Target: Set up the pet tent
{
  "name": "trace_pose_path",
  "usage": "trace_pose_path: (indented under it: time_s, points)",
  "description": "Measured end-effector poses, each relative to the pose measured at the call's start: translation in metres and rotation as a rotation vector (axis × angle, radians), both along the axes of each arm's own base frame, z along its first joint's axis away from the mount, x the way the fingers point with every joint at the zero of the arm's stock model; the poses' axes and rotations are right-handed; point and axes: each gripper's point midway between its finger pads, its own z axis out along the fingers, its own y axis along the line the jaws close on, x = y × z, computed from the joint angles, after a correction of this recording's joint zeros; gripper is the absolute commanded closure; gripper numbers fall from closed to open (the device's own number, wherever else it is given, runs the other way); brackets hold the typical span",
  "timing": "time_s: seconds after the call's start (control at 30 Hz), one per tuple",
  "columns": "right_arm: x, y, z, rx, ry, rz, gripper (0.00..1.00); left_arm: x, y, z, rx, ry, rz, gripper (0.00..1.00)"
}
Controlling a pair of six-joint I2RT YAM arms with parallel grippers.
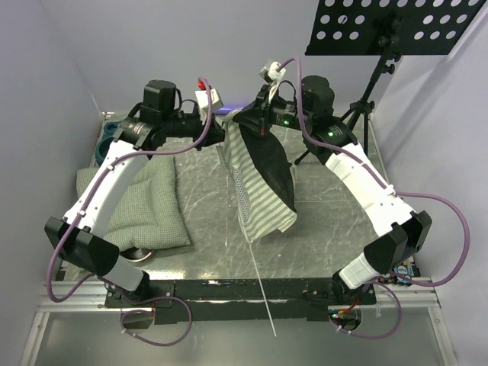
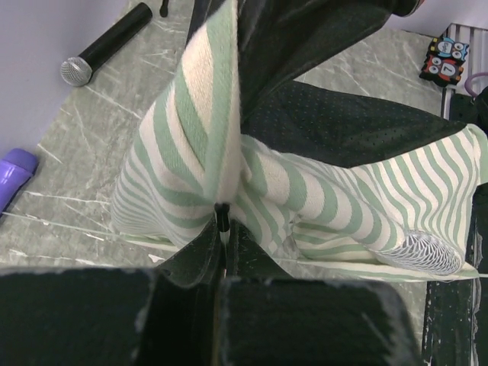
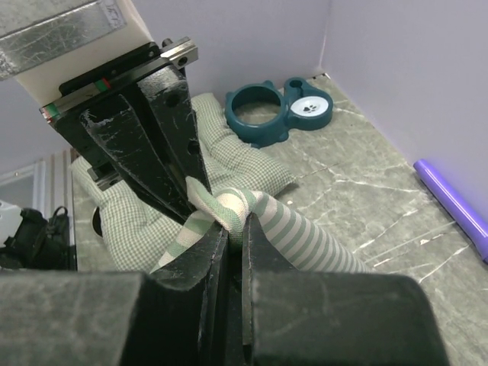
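The pet tent (image 1: 263, 183), green-and-white striped with black lining, hangs limp above the table's middle, held up by its top edge at the back. My left gripper (image 1: 226, 123) is shut on a black-tipped piece at that striped edge (image 2: 222, 217). Right beside it, my right gripper (image 1: 261, 120) is shut on a bunched fold of the striped fabric (image 3: 242, 217). A thin white pole (image 1: 261, 286) runs from the tent's lower end past the table's front edge. In the left wrist view the tent (image 2: 320, 191) shows a white mesh patch (image 2: 427, 252) low at the right.
A flat green-checked cushion (image 1: 145, 202) lies on the left under the left arm. A teal pet bowl (image 3: 263, 114) sits in the back-left corner. A microphone (image 2: 103, 47) and a purple object (image 2: 15, 171) lie by the back wall. A black music stand (image 1: 389, 27) rises at the back right.
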Motion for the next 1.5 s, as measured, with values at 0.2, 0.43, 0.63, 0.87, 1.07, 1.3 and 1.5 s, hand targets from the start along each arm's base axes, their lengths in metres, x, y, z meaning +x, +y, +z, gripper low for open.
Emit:
trace_pose_path:
  time_s: [0.2, 0.43, 0.63, 0.87, 1.07, 1.3, 1.5]
  points:
    - [-0.005, 0.001, -0.007, -0.032, -0.01, 0.024, 1.0, 0.0, -0.001, -0.003, 0.015, 0.01, -0.003, 0.99]
    - [-0.01, 0.003, -0.017, -0.074, -0.014, 0.042, 1.0, 0.001, -0.002, -0.004, 0.019, 0.013, -0.005, 0.99]
    - [-0.015, 0.004, -0.025, -0.116, -0.023, 0.059, 1.0, 0.0, -0.003, -0.006, 0.031, 0.007, -0.005, 0.99]
    - [-0.02, 0.003, -0.024, -0.129, -0.014, 0.068, 1.0, -0.006, -0.01, -0.015, 0.069, -0.031, -0.025, 0.99]
    - [-0.024, 0.001, -0.028, -0.158, -0.011, 0.081, 1.0, -0.007, -0.013, -0.015, 0.079, -0.059, -0.024, 0.99]
    - [-0.03, -0.002, -0.044, -0.224, -0.025, 0.113, 0.97, -0.02, -0.006, -0.011, 0.044, -0.092, -0.006, 0.99]
    - [-0.034, 0.0, -0.046, -0.224, -0.016, 0.128, 0.52, -0.024, -0.006, -0.005, 0.006, -0.101, 0.004, 0.99]
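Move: The right hand already grips the corner of the striped tent cover, and the pole tip it is bound for lies about 3 cm back, 3 cm to its left and 5 cm below. From the left hand, shut on that pole, the cover corner hangs some 2 cm ahead, 2 cm right and 4 cm above. The purple microphone lies about 26 cm ahead and 8 cm left of the right hand, down on the table; the green cushion's middle is roughly 6 cm back and 37 cm left, also on the table. The right hand draws the tent cover's corner down about 4.5 cm and back 3 cm onto the pole tip, its left-pointing fingers tipping down a little over 10 degrees, then at the very end opens around the cloth. The left hand keeps its pinch on the pole just below the tip, first easing down and to the right by about 1.5 cm, then drawing back some 2 cm while coming up again. ##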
